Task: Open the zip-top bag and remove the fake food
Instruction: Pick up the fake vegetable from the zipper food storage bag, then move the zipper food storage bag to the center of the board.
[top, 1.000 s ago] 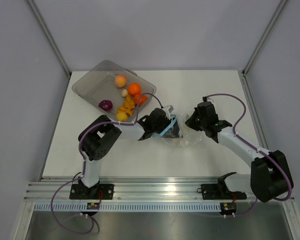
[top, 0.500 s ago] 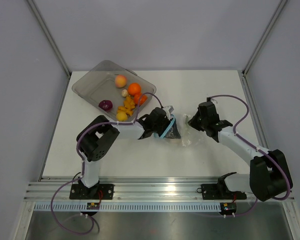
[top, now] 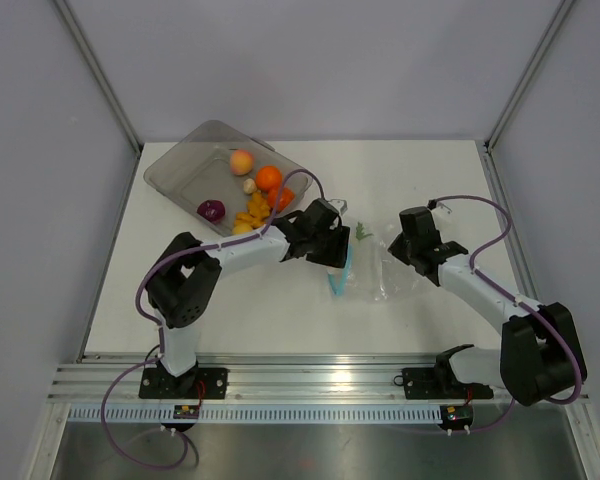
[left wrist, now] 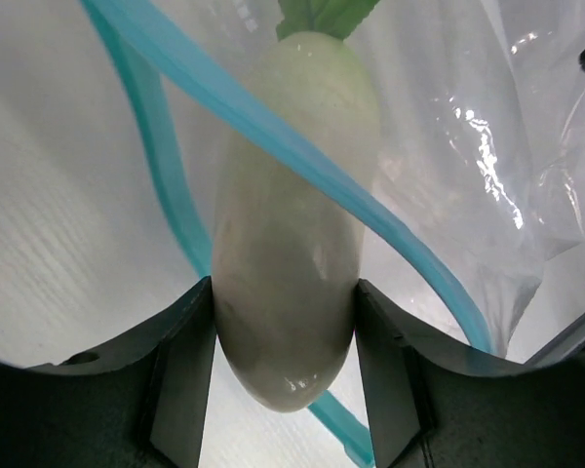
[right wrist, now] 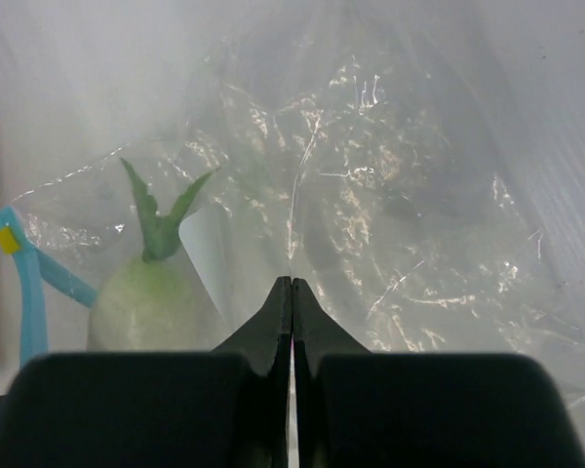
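The zip-top bag lies crumpled at mid-table, its teal zip strip hanging open on its left side. My left gripper is shut on a white radish of the fake food, at the bag's mouth. The strip crosses over the radish, and only its green leaves show from above. My right gripper is shut on the bag's clear film at the bag's right side. The radish shows through the plastic there.
A grey translucent tray sits at the back left, close behind the left arm. It holds a peach, an orange ball, a purple piece, yellow-orange bits and a small beige piece.
My left gripper has closed on the radish and drawn back toward the tray. The bag has slumped flatter on the table. My right gripper has shifted slightly right, still pinching the film.
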Tool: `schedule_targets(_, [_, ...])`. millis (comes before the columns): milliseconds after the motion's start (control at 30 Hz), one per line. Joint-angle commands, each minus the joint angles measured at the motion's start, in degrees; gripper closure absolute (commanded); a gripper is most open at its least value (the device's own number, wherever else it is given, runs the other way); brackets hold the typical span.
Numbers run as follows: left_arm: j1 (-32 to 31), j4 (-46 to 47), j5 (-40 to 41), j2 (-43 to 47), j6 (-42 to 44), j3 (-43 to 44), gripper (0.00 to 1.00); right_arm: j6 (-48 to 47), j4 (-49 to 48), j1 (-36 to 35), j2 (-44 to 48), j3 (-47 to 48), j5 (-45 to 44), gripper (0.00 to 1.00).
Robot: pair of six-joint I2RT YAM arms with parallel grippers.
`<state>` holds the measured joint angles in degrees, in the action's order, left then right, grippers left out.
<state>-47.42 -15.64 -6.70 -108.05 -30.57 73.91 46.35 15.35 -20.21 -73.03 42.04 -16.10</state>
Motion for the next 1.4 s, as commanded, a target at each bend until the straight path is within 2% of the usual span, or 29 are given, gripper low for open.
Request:
schedule_targets(0, [-0.2,-8.8,2.7,2.6,3.8,4.5,0.56,0.7,1.4,0.3,0.2,1.1,-5.0,1.0])
schedule_targets(300, [-0.2,-18.3,11.6,5.5,6.8,7.2,0.55,3.0,3.5,0.3,1.4,0.8,-11.2,1.0])
schedule_targets(700, [1.6,-18.4,21.1,15.3,5.6,3.6,0.54,2.4,3.2,0.4,1.1,1.1,-12.5,1.0])
schedule_targets(833, [3.8,-19.1,21.5,17.1,5.2,4.3,0.54,1.4,1.7,0.5,-0.3,1.9,-14.5,1.0])
schedule_targets(1033, [11.7,-16.4,18.3,18.1,3.6,3.9,0.55,0.1,3.5,0.7,-8.3,10.1,-12.3,1.0])
schedule_targets(1367, [17.6,-7.5,24.7,20.7,-0.9,-0.3,0.56,2.4,3.4,2.6,-21.1,24.4,-11.8,1.0])
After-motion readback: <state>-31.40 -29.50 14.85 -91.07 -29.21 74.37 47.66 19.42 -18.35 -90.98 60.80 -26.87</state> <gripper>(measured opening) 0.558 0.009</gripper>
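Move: My left hand already grips the white fake vegetable, its leafy end still inside the zip-top bag's mouth. The clear tray is its goal: the middle lies about 16 cm ahead and 26 cm left, some 3 cm lower. In it, the yellow ginger is roughly 10 cm ahead and 20 left, the red-orange vegetable 13 ahead and 14 left. The bag's middle is 11 cm right and 4 back of this hand. From my right hand, the tray's middle lies 16 cm ahead and 43 left. With my left hand I keep my grip on the white vegetable and draw it left, low out of the bag's mouth, tilting about 15 degrees. Then I lift it some 9 cm and carry it left and forward to the tray, turning counter-clockwise. My closed right fingertips stay on the bag, drifting right about 3 cm, then going forward roughly 8. ##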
